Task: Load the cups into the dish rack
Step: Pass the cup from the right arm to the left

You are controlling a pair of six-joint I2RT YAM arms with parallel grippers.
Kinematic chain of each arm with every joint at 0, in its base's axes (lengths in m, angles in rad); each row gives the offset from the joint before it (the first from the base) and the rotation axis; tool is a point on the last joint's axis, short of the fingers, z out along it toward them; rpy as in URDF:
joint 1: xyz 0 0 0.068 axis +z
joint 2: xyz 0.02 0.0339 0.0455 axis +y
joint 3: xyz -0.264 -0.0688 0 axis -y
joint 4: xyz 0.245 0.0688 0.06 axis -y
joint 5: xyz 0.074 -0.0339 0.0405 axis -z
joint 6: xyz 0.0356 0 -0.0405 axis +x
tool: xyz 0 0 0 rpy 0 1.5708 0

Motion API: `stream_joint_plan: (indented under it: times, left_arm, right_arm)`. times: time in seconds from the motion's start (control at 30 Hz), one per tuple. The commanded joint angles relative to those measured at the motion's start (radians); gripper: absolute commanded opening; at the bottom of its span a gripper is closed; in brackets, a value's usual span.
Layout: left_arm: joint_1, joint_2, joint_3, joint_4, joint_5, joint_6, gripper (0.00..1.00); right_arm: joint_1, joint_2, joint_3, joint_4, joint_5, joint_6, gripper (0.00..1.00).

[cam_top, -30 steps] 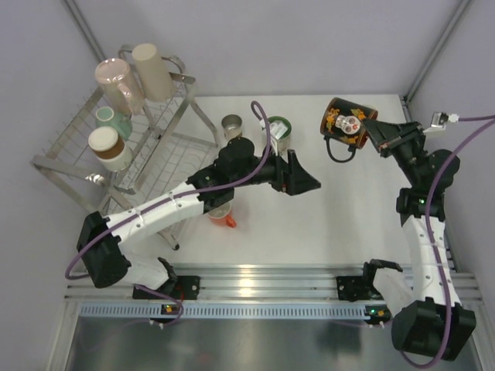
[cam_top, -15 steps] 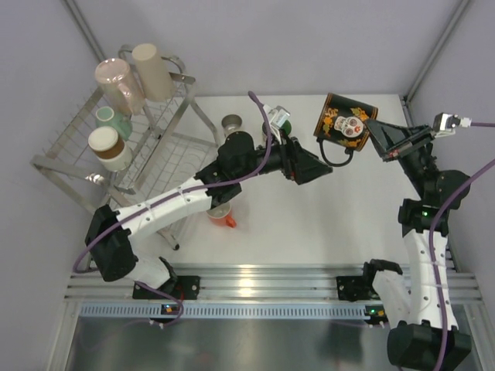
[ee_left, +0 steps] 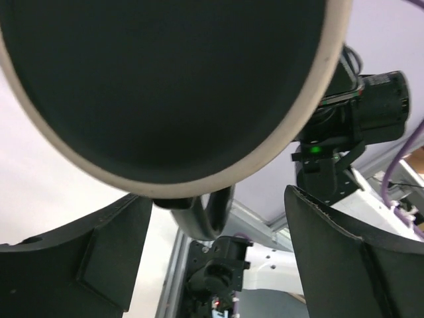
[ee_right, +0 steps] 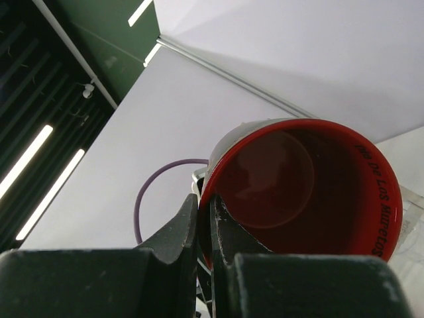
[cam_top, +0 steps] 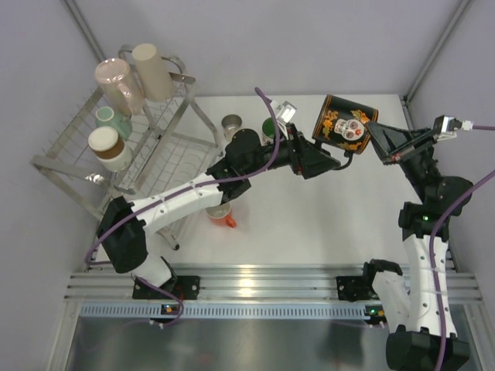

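Observation:
A black mug with skull artwork [cam_top: 344,124] hangs in the air at the back right. My right gripper [cam_top: 373,131] is shut on its rim, and the right wrist view shows the red inside [ee_right: 311,192] with the wall pinched between the fingers [ee_right: 189,222]. My left gripper [cam_top: 331,161] is open just below the mug's base [ee_left: 159,79], and the handle [ee_left: 199,215] hangs between its spread fingers [ee_left: 79,258]. The dish rack [cam_top: 166,158] at the left holds pink [cam_top: 116,81], beige [cam_top: 155,69], teal [cam_top: 112,120] and brown-banded [cam_top: 104,147] cups.
A steel cup [cam_top: 231,124] and a green-inside cup [cam_top: 269,127], partly hidden by my left arm, stand behind it on the white table [cam_top: 309,224]. An orange-handled cup [cam_top: 223,216] sits under the left forearm. Frame posts stand at the back corners.
My left arm has reached right and back until its gripper sits under the black mug. The right gripper has carried the mug slightly left and turned it.

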Motion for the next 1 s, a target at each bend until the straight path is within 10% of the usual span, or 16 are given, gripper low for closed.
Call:
stream_joint_plan:
  times: [0.0, 0.3, 0.47, 0.97]
  left_arm:
    - [0.000, 0.010, 0.035, 0.182, 0.047, -0.073, 0.81]
    - [-0.022, 0.013, 0.041, 0.208, 0.033, -0.095, 0.43]
    - [-0.023, 0.003, 0.012, 0.208, -0.019, -0.102, 0.00]
    - [-0.023, -0.251, -0.267, 0.017, -0.294, 0.058, 0.00]
  right_arm:
    - [0.007, -0.042, 0.025, 0.138, 0.064, 0.013, 0.00]
    - [0.021, -0.082, -0.075, 0.084, 0.061, -0.041, 0.00]
    - [0.033, -0.106, -0.092, 0.011, 0.049, -0.101, 0.00]
    - [0.038, -0.186, -0.147, -0.389, 0.058, -0.441, 0.29]
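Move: The black cup hangs in the air, its rim already pinched by the right fingers; its middle is about 5 cm left of the right hand, 1 cm ahead and 3 cm lower. From the left hand it is some 6 cm ahead and 4 cm right, about level, with its handle between the open fingers, 1 cm right. On the table 33 cm below, the green cup stands about 20 cm ahead and 9 cm left of the left hand. Left fingers pinch the handle, then sink about 7 cm, drawing left, as the sinking right releases the rim. ##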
